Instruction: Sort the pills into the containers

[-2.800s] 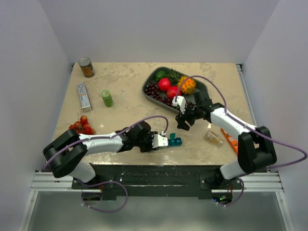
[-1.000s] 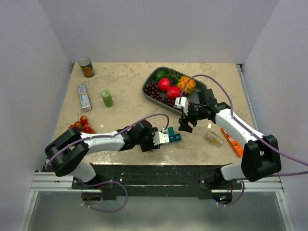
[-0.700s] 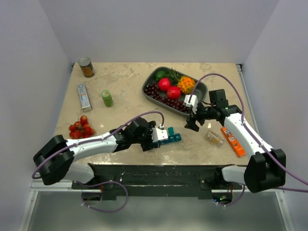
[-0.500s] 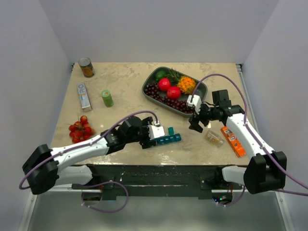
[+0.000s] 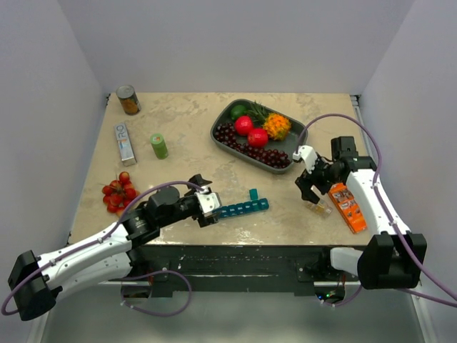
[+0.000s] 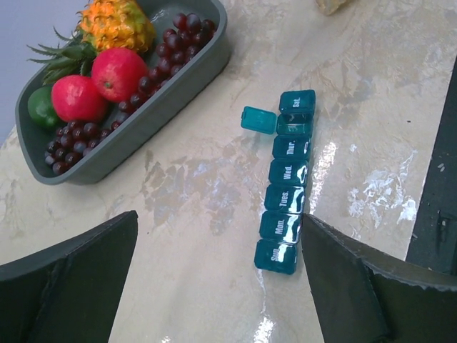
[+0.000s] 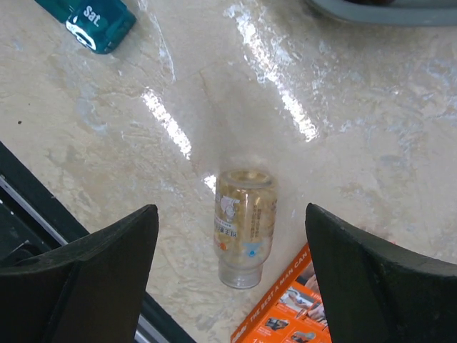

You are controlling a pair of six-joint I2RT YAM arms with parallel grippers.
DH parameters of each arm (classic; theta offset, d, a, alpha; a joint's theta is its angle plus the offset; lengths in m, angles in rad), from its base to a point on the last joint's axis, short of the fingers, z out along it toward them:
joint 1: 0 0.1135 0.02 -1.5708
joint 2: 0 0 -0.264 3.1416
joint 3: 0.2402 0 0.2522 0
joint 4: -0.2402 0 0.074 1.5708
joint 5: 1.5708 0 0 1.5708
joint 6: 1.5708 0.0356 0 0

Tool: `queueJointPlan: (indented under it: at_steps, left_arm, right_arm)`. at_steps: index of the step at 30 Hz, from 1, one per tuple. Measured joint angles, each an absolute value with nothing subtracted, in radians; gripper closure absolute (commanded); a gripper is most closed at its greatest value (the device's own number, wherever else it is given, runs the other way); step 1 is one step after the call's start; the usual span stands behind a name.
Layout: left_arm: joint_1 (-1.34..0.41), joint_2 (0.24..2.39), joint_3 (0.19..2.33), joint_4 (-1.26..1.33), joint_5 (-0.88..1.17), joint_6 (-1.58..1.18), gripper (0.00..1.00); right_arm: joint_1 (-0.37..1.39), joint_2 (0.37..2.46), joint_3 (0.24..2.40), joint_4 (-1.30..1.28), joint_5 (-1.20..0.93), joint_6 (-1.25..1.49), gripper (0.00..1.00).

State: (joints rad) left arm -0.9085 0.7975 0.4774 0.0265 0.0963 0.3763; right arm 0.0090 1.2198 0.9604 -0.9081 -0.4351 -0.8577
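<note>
The containers, a teal strip of day-marked compartments (image 5: pixel 243 209), lie flat near the table's front edge, one lid (image 6: pixel 258 120) flipped open near the "Sat." end. My left gripper (image 5: pixel 207 209) is open just behind the "Sun." end (image 6: pixel 275 256), not touching it. The pills show as tan pieces inside a small clear bottle (image 7: pixel 245 225) lying on its side (image 5: pixel 318 207). Above that bottle my right gripper (image 7: pixel 232 211) hangs open, a finger on either side, apart from it.
A flat orange box (image 5: pixel 348 207) lies right of the bottle. The grey fruit tray (image 5: pixel 221 118) stands at the back. A green bottle (image 5: pixel 158 146), a silver box (image 5: pixel 125 141), a can (image 5: pixel 128 100) and red tomatoes (image 5: pixel 120 191) occupy the left side.
My left gripper opened, let go of the teal strip and drew back to the left; the strip now lies flat. My right gripper moved right, over the pill bottle.
</note>
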Motion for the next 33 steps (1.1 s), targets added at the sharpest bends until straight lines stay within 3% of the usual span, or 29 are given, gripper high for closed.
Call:
queueJointPlan:
  at_steps: [33]
  left_arm:
    - [-0.905, 0.775, 0.477, -0.025, -0.010, 0.377, 0.00]
  right_arm:
    - [-0.067, 1.298, 0.940, -0.920, -0.250, -0.819, 0.14]
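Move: To the right hand's right by about 5 cm, some 2 cm back and 10 cm below, the clear pill bottle lies on its side. The orange box is roughly 12 cm farther right of the bottle and level with it. The teal pill organizer's middle is about 23 cm left of the hand and 2 cm back. From the left hand the bottle lies some 39 cm right, 3 cm ahead and 15 cm below. Closing in on the pill bottle, the right hand travels about 5 cm to the right and sinks some 3 cm, more steeply towards the end. Its wrist turns roughly 15 degrees, partly clockwise, bringing the fingers nearer to straight down. They stay open and touch nothing yet. The left hand, also open and empty, eases about 2 cm left. ##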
